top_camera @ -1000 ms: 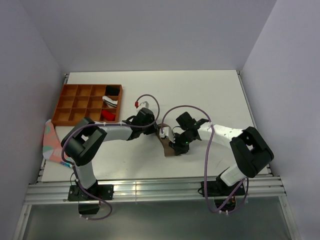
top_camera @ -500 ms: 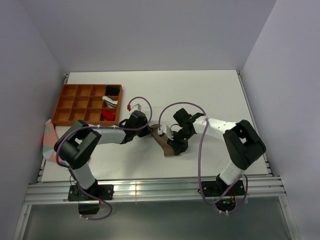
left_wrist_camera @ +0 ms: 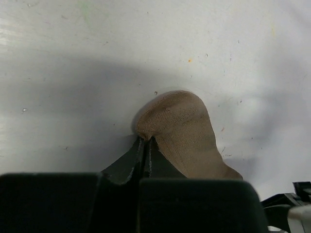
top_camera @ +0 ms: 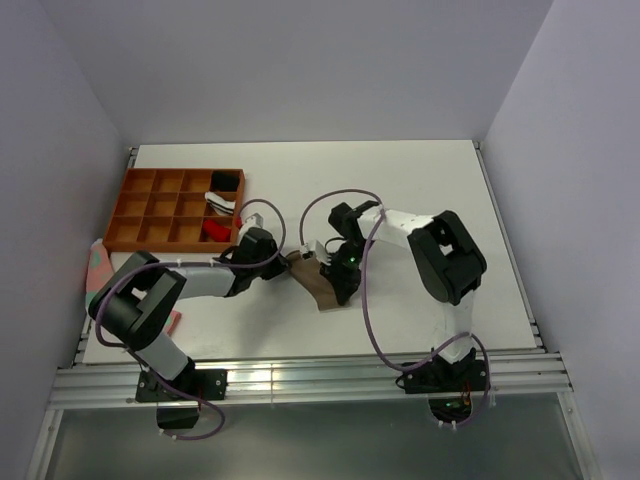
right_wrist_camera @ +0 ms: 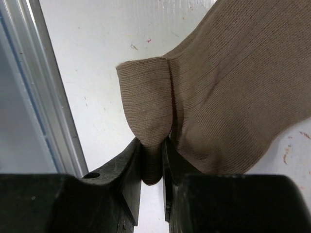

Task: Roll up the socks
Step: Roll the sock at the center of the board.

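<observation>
A tan-brown sock [top_camera: 318, 283] lies bunched on the white table [top_camera: 420, 190] between the two arms. My left gripper [top_camera: 292, 262] is at its left end. In the left wrist view that gripper [left_wrist_camera: 146, 140] is shut on the rounded tip of the sock [left_wrist_camera: 184, 126], with its fingers [left_wrist_camera: 127, 158] pressed together. My right gripper [top_camera: 334, 282] is at the sock's right side. In the right wrist view it [right_wrist_camera: 153, 154] is shut on a folded lobe of the sock [right_wrist_camera: 146, 102], and the rest of the fabric [right_wrist_camera: 238, 82] spreads off to the right.
An orange compartment tray [top_camera: 150, 205] stands at the back left and holds black, white and red bundles [top_camera: 215, 232]. A pink and green cloth [top_camera: 97, 272] hangs at the table's left edge. A metal rail [right_wrist_camera: 48, 97] runs along the table edge beside the right gripper.
The left gripper has closed on the sock's tip. Both grippers and the sock have shifted left, and the right arm has swung further across the table.
</observation>
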### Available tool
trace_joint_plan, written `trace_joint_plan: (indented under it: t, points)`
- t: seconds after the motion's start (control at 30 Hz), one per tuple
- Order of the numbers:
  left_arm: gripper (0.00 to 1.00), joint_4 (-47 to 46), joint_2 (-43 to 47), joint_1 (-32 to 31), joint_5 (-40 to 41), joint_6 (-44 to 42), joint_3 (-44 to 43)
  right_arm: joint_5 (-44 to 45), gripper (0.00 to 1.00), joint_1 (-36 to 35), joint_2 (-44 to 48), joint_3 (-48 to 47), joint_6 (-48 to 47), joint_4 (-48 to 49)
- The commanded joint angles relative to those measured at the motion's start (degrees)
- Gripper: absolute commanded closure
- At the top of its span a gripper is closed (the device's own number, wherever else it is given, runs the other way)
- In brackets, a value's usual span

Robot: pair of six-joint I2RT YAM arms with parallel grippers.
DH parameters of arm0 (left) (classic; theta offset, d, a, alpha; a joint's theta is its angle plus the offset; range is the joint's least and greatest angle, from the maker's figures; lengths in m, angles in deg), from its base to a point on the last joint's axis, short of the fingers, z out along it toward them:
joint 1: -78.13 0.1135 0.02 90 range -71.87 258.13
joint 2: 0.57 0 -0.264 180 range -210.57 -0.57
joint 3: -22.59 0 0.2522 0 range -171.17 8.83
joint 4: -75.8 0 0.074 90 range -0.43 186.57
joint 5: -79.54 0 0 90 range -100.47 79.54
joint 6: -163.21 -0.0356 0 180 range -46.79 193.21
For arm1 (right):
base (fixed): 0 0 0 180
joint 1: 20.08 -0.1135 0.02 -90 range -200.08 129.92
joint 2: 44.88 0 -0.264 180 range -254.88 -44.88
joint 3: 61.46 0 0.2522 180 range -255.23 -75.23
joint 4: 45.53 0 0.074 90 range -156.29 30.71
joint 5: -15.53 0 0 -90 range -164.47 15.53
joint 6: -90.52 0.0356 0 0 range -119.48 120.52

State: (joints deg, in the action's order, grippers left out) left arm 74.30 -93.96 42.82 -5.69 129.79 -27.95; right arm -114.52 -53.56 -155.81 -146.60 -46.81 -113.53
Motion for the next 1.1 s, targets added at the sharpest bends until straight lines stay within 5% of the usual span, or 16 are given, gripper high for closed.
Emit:
trace_joint_plan:
  t: [0.0,0.23,0.7,0.83,1.07]
  points:
    - [1.0,1.6,0.8,0.5,1.1,-0.2,3.8,-2.5,0.9,0.3,-3.1,-3.9,-0.9,-7.5]
    - [1.0,-0.3,2.9,0.3,2.3,-0.2,6.5,-4.4,0.89,0.5,-8.2,-7.5,-0.8,-12.1]
    - [0.76,-9.7,21.1,-1.0,4.4,-5.3,17.3,-4.4,0.89,0.5,-13.3,-10.2,-3.5,-16.7]
    - [0.65,-14.9,26.7,-6.2,1.9,-11.4,19.0,-4.7,0.89,0.5,-14.6,-11.2,-3.8,-17.7]
    - [0.63,-20.7,24.1,-15.2,-3.7,-20.4,17.3,-5.8,0.89,0.5,-15.9,-13.2,-4.8,-19.7]
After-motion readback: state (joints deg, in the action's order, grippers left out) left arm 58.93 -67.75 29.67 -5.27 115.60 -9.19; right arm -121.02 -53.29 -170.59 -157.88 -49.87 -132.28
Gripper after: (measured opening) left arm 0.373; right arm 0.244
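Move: The brown sock's outer end is already pinched in the shut left fingers; its middle lies about 4 cm back, 6 cm to the right and 1 cm down from that hand, and its folded end, in the right gripper, roughly 9 cm back and 12 cm right. The red sock in the organizer sits some 7 cm ahead and 16 cm left of the left hand. From the right hand, the sock's middle is about 4 cm ahead and 6 cm left. Keep the right gripper shut on the fold, drawing it back nearly 3 cm and swinging its fingertips some 20 degrees further towards the base. Bring the left gripper back along with it and slightly left, opening the fingers to let go of the outer end, then lift about 8 cm while still drawing back and curving right towards the folded end, wrist tipping down and turning clockwise. ##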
